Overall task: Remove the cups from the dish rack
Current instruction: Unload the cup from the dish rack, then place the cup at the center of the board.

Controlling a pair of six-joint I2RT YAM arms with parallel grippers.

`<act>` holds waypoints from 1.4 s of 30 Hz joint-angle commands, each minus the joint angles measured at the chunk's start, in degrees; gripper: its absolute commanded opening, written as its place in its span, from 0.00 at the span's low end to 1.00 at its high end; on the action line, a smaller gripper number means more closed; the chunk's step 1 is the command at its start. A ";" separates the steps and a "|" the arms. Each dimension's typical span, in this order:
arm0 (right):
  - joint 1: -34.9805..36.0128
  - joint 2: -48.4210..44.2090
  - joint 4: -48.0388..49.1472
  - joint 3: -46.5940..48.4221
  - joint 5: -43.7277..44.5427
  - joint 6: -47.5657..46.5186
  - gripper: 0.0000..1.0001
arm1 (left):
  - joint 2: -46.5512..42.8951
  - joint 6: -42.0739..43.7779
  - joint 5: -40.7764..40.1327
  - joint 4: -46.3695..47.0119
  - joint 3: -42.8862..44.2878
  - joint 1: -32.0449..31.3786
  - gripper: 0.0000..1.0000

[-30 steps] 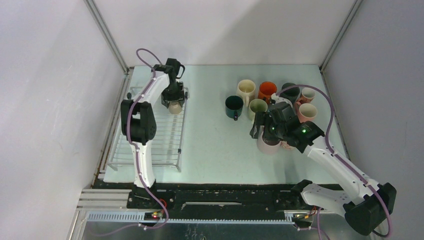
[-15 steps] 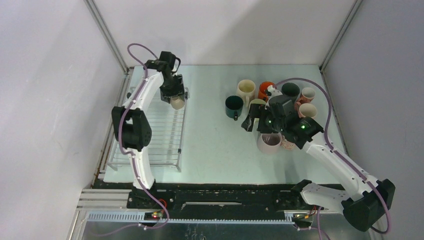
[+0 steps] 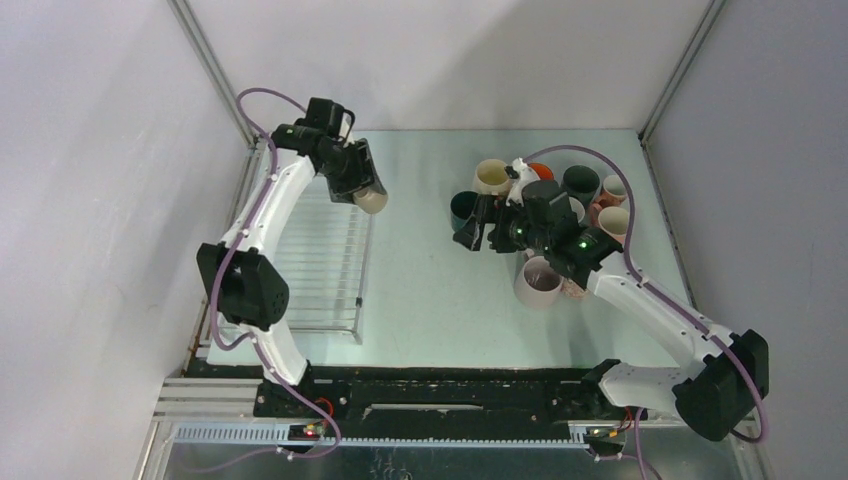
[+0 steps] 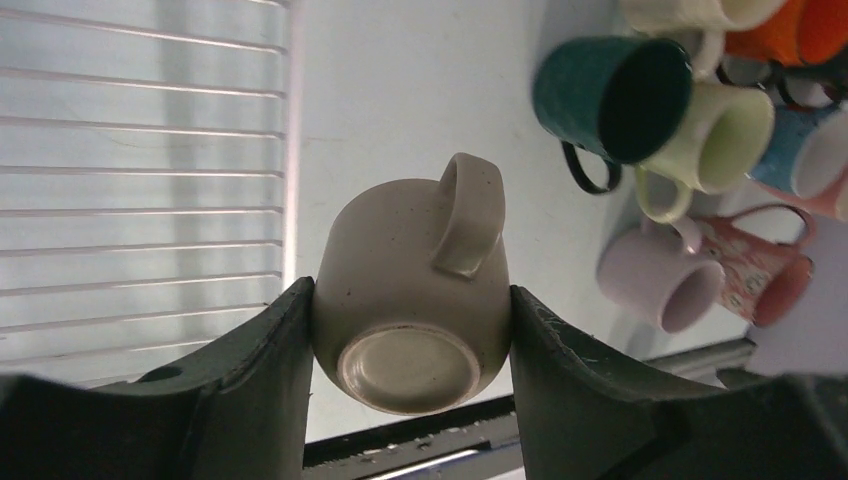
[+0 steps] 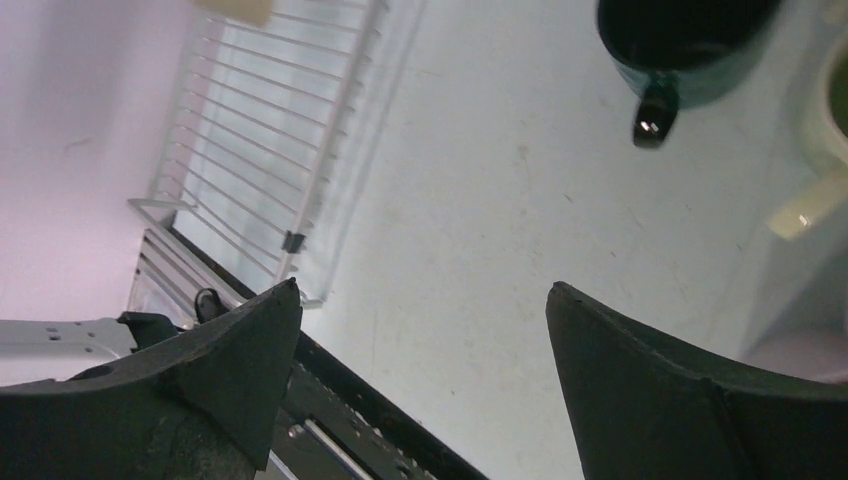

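My left gripper (image 3: 364,188) is shut on a beige cup (image 3: 373,200), held in the air just past the right rim of the silver wire dish rack (image 3: 300,270). In the left wrist view the cup (image 4: 410,300) hangs base toward the camera, handle up, both fingers (image 4: 265,350) pressed on its sides, the rack (image 4: 140,170) to its left. Several cups stand grouped at the right: cream (image 3: 492,176), orange (image 3: 541,171), dark green (image 3: 581,182), pink (image 3: 614,222), lilac-white (image 3: 540,282). My right gripper (image 3: 478,232) hovers open over the dark teal cup (image 3: 462,208), nothing between its fingers (image 5: 422,288).
Metal frame posts (image 3: 215,75) and white walls close the table on three sides. The black base rail (image 3: 440,390) runs along the near edge. In the right wrist view the teal cup (image 5: 680,40) is at the top, the rack (image 5: 260,130) at the left.
The left arm has lifted the beige cup off the rack's far corner and swung it right past the rim. The right gripper has drawn back up and left from the lilac-white cup.
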 commanded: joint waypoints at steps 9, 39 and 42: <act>0.96 5.56 21.88 0.63 -9.49 1.18 0.94 | -10.32 -12.36 15.29 12.34 -8.25 -8.44 0.00; -3.54 6.82 41.93 -4.15 -21.47 12.16 0.62 | -17.81 -30.72 31.24 39.66 -23.82 -14.23 0.00; -3.29 7.28 43.19 -4.18 -22.73 13.45 0.56 | -18.78 -33.20 32.47 43.71 -26.42 -14.23 0.00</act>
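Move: Held in the left hand, the taupe cup is headed for the right gripper, roughly 24 cm to the left hand's right, 10 cm back and about level. From the right hand, the taupe cup lies about 24 cm left and 10 cm ahead, level. Some 14 cm below that hand, the teal cup stands about 10 cm ahead and 2 cm left, and the pale pink cup 5 cm back and 14 cm right. Bringing the still-pinched taupe cup across to the right gripper, the left hand goes about 16 cm right, drawing back and rising, while its downward fingers swing some 40 degrees to point rightward. The right hand rises about 7 cm and comes 6 cm left to meet it, tilting its fingers nearly level and narrowing its wide-open jaws around the cup's rim end; a firm touch can't be made out. ##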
